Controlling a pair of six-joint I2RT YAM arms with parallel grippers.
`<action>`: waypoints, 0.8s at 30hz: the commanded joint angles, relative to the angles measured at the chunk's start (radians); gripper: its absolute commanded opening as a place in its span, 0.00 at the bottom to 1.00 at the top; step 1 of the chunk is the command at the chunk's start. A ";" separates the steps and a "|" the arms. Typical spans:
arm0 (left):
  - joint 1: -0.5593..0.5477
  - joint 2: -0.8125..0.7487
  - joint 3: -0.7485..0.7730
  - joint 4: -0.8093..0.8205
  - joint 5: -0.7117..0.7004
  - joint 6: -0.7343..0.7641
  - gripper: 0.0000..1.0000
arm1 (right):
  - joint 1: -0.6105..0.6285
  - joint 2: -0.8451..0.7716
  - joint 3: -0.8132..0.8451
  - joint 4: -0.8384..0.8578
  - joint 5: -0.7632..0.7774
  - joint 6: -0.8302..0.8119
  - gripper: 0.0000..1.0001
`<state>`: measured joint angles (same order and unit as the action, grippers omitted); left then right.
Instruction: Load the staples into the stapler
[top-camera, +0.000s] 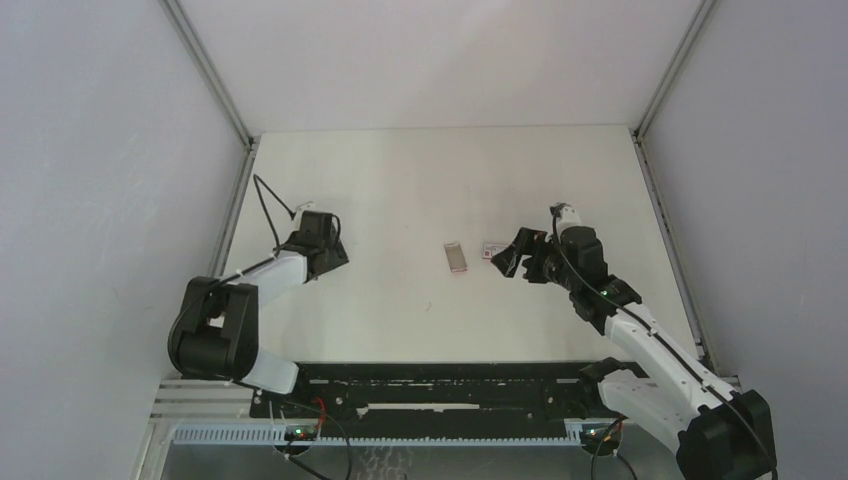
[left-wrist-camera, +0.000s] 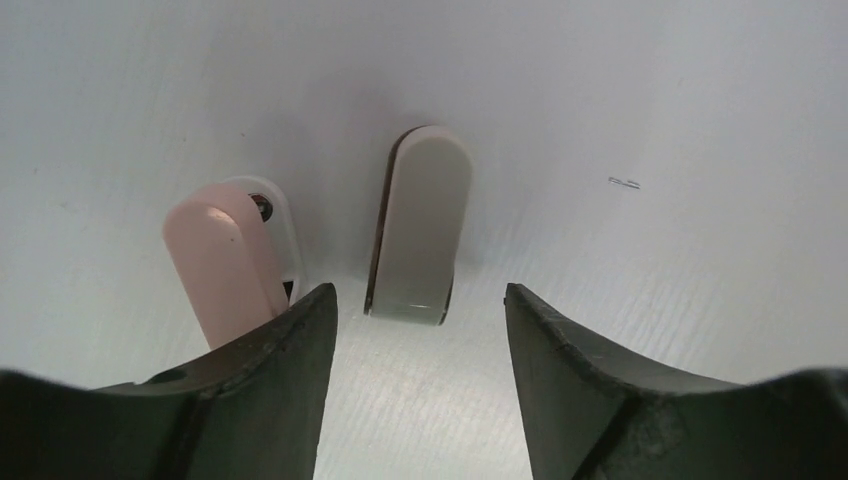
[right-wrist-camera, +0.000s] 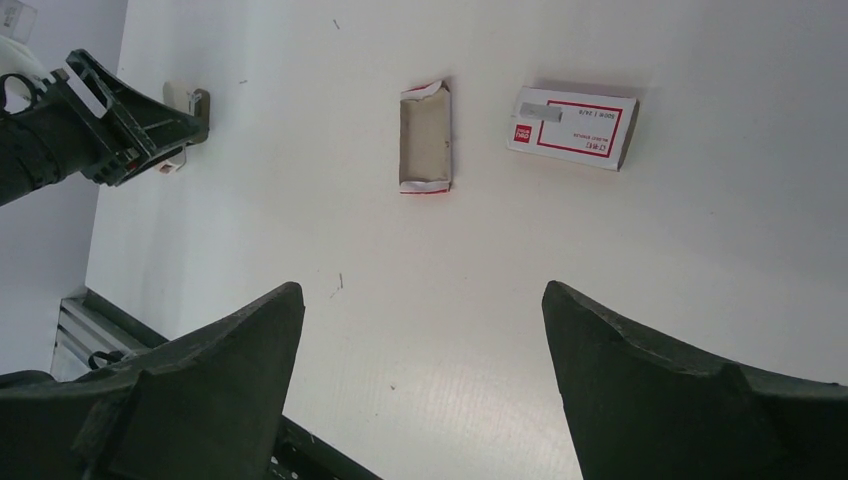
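The pale pink-and-white stapler (left-wrist-camera: 225, 262) lies on the table, its near end behind my left finger. A grey-brown tool (left-wrist-camera: 420, 225) lies beside it, its near end just between the tips of my left gripper (left-wrist-camera: 420, 292), which is open and touches neither. From above, the left gripper (top-camera: 325, 248) covers both. The white red-printed staple box (right-wrist-camera: 590, 135) carries a small silvery strip (right-wrist-camera: 546, 109), apparently staples. Its empty inner tray (right-wrist-camera: 425, 150) lies to the left. My right gripper (right-wrist-camera: 420, 290) hovers open, short of the box and the tray.
A single loose staple (left-wrist-camera: 624, 182) lies on the table to the right of the tool. The box (top-camera: 492, 249) and tray (top-camera: 456, 257) sit mid-table. White walls with metal rails enclose the table; a black rail runs along the near edge (top-camera: 450, 385).
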<state>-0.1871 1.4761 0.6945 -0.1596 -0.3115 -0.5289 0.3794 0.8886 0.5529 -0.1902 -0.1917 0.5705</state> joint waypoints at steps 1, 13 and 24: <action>0.006 -0.071 0.041 0.025 0.062 0.023 0.69 | -0.013 0.022 0.030 0.063 0.003 -0.036 0.89; 0.204 -0.358 0.001 0.158 0.183 0.103 0.83 | -0.263 0.016 0.078 0.051 0.070 -0.163 0.89; 0.441 -0.748 -0.502 0.625 -0.053 0.102 0.91 | -0.494 -0.100 -0.242 0.494 0.358 -0.169 0.90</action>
<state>0.2520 0.7757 0.3138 0.2443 -0.2550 -0.4763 -0.1146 0.7834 0.4370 0.0311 0.0090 0.4442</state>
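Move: Just beyond the left fingertips, about 2 cm ahead, 1 cm left and 1 cm lower, lies the grey stapler they have already freed. The pink stapler is level with that hand and some 5 cm left; a loose staple lies about 5 cm ahead and 5 cm right. From the right hand, the grey stapler is roughly 9 cm ahead, 32 cm left; the staple box 10 ahead, 1 left; the open tray 9 ahead, 8 left, all some 13 below. Lifting off the grey stapler with its fingers spreading wider, the left hand rises about 13 cm, first easing slightly forward, then swings some 13 cm left past the pink stapler and draws back, its fingers tipping up some 40 degrees. The right hand, empty and still wide open, sweeps about 18 cm right and a little forward, away from the box and tray, turning clockwise. ##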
